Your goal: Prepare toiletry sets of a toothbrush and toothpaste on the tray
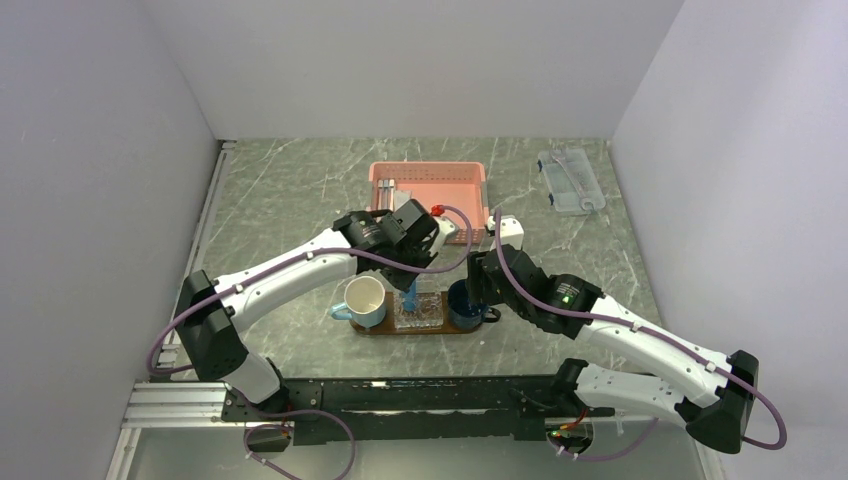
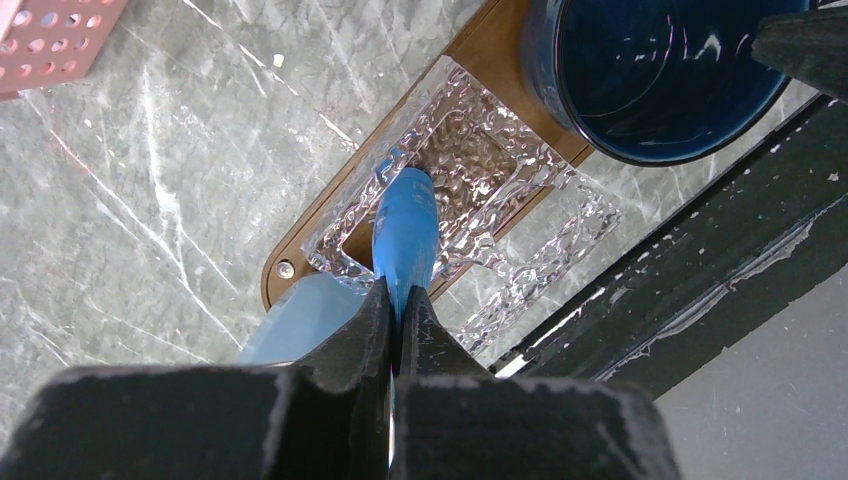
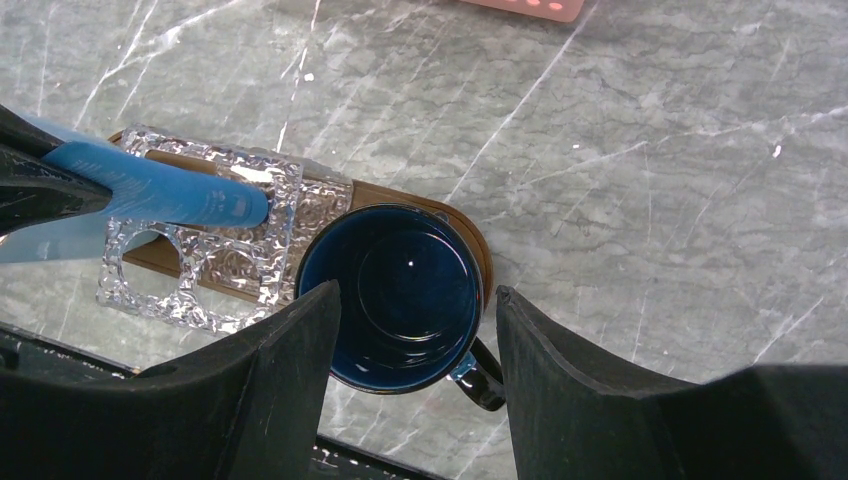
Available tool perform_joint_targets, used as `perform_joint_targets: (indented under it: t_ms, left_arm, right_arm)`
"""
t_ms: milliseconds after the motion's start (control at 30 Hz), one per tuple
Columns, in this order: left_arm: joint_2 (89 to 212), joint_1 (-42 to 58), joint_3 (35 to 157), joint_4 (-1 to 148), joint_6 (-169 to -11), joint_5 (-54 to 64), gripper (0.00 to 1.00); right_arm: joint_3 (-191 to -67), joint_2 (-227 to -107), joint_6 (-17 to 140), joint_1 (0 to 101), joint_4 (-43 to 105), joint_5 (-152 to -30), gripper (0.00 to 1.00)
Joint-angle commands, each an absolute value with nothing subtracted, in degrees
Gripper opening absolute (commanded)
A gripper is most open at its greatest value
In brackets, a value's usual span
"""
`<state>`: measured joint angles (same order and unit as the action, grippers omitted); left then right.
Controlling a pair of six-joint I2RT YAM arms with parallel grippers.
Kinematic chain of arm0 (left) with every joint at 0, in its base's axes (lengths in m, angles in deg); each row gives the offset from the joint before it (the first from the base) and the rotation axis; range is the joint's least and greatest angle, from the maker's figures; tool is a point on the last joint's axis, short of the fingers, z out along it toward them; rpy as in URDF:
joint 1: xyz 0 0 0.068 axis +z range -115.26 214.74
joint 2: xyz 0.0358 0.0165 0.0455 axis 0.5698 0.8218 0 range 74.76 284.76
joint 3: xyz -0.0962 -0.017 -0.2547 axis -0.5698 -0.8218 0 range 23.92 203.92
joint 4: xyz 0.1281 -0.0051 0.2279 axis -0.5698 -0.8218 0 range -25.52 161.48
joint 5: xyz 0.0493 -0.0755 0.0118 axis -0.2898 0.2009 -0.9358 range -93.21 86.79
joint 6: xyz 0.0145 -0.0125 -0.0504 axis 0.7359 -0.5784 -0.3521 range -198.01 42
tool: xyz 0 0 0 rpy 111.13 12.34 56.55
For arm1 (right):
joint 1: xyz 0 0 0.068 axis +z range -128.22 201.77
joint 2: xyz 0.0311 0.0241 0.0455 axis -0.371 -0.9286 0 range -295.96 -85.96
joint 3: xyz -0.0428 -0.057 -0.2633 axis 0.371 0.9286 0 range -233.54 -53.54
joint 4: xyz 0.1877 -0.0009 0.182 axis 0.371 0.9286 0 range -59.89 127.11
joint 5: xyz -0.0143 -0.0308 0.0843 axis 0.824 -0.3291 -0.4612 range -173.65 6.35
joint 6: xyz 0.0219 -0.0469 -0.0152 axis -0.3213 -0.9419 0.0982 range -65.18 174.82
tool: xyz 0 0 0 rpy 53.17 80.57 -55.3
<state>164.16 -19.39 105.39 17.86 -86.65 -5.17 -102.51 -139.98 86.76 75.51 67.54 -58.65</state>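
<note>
The dark wooden tray [image 1: 385,329] lies near the front edge and carries a pale blue mug [image 1: 363,300], a clear textured holder with several openings [image 1: 420,314] and a dark blue mug [image 1: 465,306]. My left gripper [image 2: 397,308] is shut on the flat end of the blue toothpaste [image 2: 405,225], whose cap end points down into the holder [image 2: 470,165]. Just above the dark blue mug [image 3: 400,285] hangs my right gripper [image 3: 415,292], open, with nothing between its fingers. No toothbrush is clearly visible; some pale slim items [image 1: 386,194] lie in the pink basket.
A pink slotted basket [image 1: 430,185] stands behind the tray, close to both wrists. A clear plastic box [image 1: 570,180] sits at the back right. The black frame rail [image 1: 400,400] runs along the near table edge.
</note>
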Motion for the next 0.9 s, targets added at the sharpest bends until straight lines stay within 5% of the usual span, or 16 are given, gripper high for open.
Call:
perform_joint_targets:
  t_ms: [0, 333, 867]
  left_arm:
    - [161.9, -19.9, 105.2, 19.1, -86.3, -7.3, 0.0]
    - [160.9, -20.2, 105.0, 19.3, -86.3, -7.8, 0.26]
    - [157.2, -20.3, 106.5, 19.9, -85.6, -6.1, 0.54]
  right_arm:
    - [-102.1, -139.3, 87.1, 75.5, 65.3, -58.7, 0.61]
    - [-102.2, -139.3, 87.1, 75.5, 65.3, -58.7, 0.61]
    - [-105.3, -139.4, 86.2, 75.4, 66.0, -58.8, 0.61]
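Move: Straight below the left hand, its middle about 5 cm under the pinched top end, the blue toothpaste tube stands cap-down in the clear holder, whose middle is some 12 cm below the hand, 1 cm back and 2 cm right. The pale-blue mug is about 9 cm left and the dark-blue mug 12 cm right, both level with it and 8 cm lower. From the right hand the toothpaste lies roughly 14 cm left, level ahead, 7 cm lower. Letting go of the toothpaste's flat end, the left hand stays almost in place while its fingers spread from nearly shut to about half open, one to each side of the tube. As they spread it begins to rise, about 2 cm straight up with hardly any tilt, the fingertips ending clear of the tube. ##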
